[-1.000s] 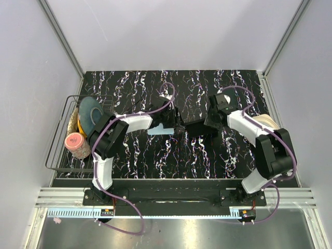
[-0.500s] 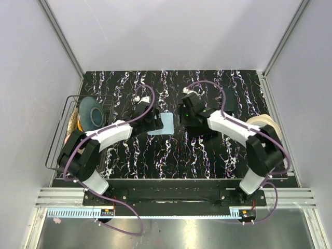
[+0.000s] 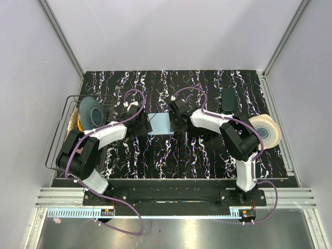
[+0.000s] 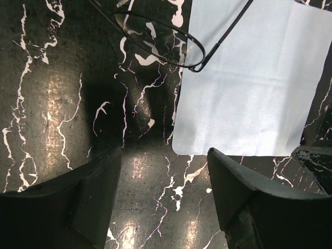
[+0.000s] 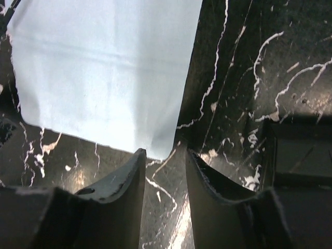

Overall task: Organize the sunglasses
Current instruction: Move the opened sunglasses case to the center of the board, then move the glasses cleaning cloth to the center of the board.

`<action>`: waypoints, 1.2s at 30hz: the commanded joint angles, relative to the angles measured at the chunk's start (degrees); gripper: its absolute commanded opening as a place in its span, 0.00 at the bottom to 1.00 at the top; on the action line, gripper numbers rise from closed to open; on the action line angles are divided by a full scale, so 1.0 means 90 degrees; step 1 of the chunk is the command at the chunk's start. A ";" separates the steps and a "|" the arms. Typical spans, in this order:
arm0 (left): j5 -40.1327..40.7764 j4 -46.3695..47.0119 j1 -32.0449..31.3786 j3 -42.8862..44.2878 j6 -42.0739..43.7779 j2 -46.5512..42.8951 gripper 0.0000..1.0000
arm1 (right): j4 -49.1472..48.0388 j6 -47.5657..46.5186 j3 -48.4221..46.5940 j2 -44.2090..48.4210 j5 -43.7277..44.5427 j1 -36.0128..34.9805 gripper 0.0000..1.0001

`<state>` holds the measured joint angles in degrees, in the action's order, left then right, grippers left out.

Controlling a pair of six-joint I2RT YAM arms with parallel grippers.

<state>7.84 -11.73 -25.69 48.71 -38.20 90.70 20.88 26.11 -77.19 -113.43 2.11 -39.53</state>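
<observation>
Thin black-framed sunglasses (image 4: 155, 36) lie on the marbled black table. One of their temple arms reaches over a pale blue cloth (image 4: 249, 88). My left gripper (image 4: 163, 155) hovers open over bare table just left of the cloth's near corner, with nothing between its fingers. The right gripper (image 5: 165, 153) is open with a narrow gap, its tips at the opposite near corner of the cloth (image 5: 104, 72) and holding nothing. From above, the cloth (image 3: 160, 124) lies between the left gripper (image 3: 140, 123) and the right gripper (image 3: 177, 122). I cannot make out the sunglasses from above.
A black case (image 5: 301, 155) sits right of the right gripper. A dark oblong case (image 3: 228, 98) lies at the back right, with a pale round stack (image 3: 265, 130) near the right edge. A wire rack (image 3: 58, 150) holding dishes stands at the left.
Both arms have swung leftward. The left gripper went from right of the cloth to its left side. The right gripper came from over the case to the cloth's right edge.
</observation>
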 commanded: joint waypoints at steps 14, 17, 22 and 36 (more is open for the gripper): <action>-0.0373 0.0483 0.0237 -0.0051 -0.0053 0.0108 0.70 | 0.0472 0.0019 -0.0564 -0.0473 0.0273 -0.0110 0.06; -0.0382 0.0473 0.0247 -0.0060 -0.0043 0.0060 0.70 | 0.0658 0.0019 -0.0574 -0.0386 0.0351 -0.0110 0.00; -0.0421 0.0463 0.0247 -0.0051 -0.0014 0.0001 0.70 | 0.0892 -0.0049 -0.0399 -0.0122 0.0079 -0.0110 0.00; -0.0832 0.0473 0.0247 0.0095 0.0123 0.0040 0.69 | 0.1409 -0.0166 0.1388 0.1342 -0.0742 -0.0110 0.00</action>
<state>2.20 -9.37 -23.88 48.47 -38.02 92.31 29.47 25.71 -67.29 -106.32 -3.03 -40.01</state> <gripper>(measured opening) 0.697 0.009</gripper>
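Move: The near right corner of the light-blue cloth is right under the right hand; the cloth's middle lies about 6 cm ahead and 7 cm to the left, some 1 cm below. The opened sunglasses case stands about 15 cm to the right, level fore and aft. The black-framed glasses lie roughly 14 cm ahead and 17 cm left. From the left hand, the cloth's middle is about 7 cm ahead and 8 cm to the right. Sinking about a centimetre onto the cloth, the right hand shuts its half-open fingers and pinches the near right corner against the board. It then drags the cloth back towards the base by about 8 cm and some 4 cm to its right, low over the board, the wrist tipping the fingers more steeply down by roughly ten degrees. ##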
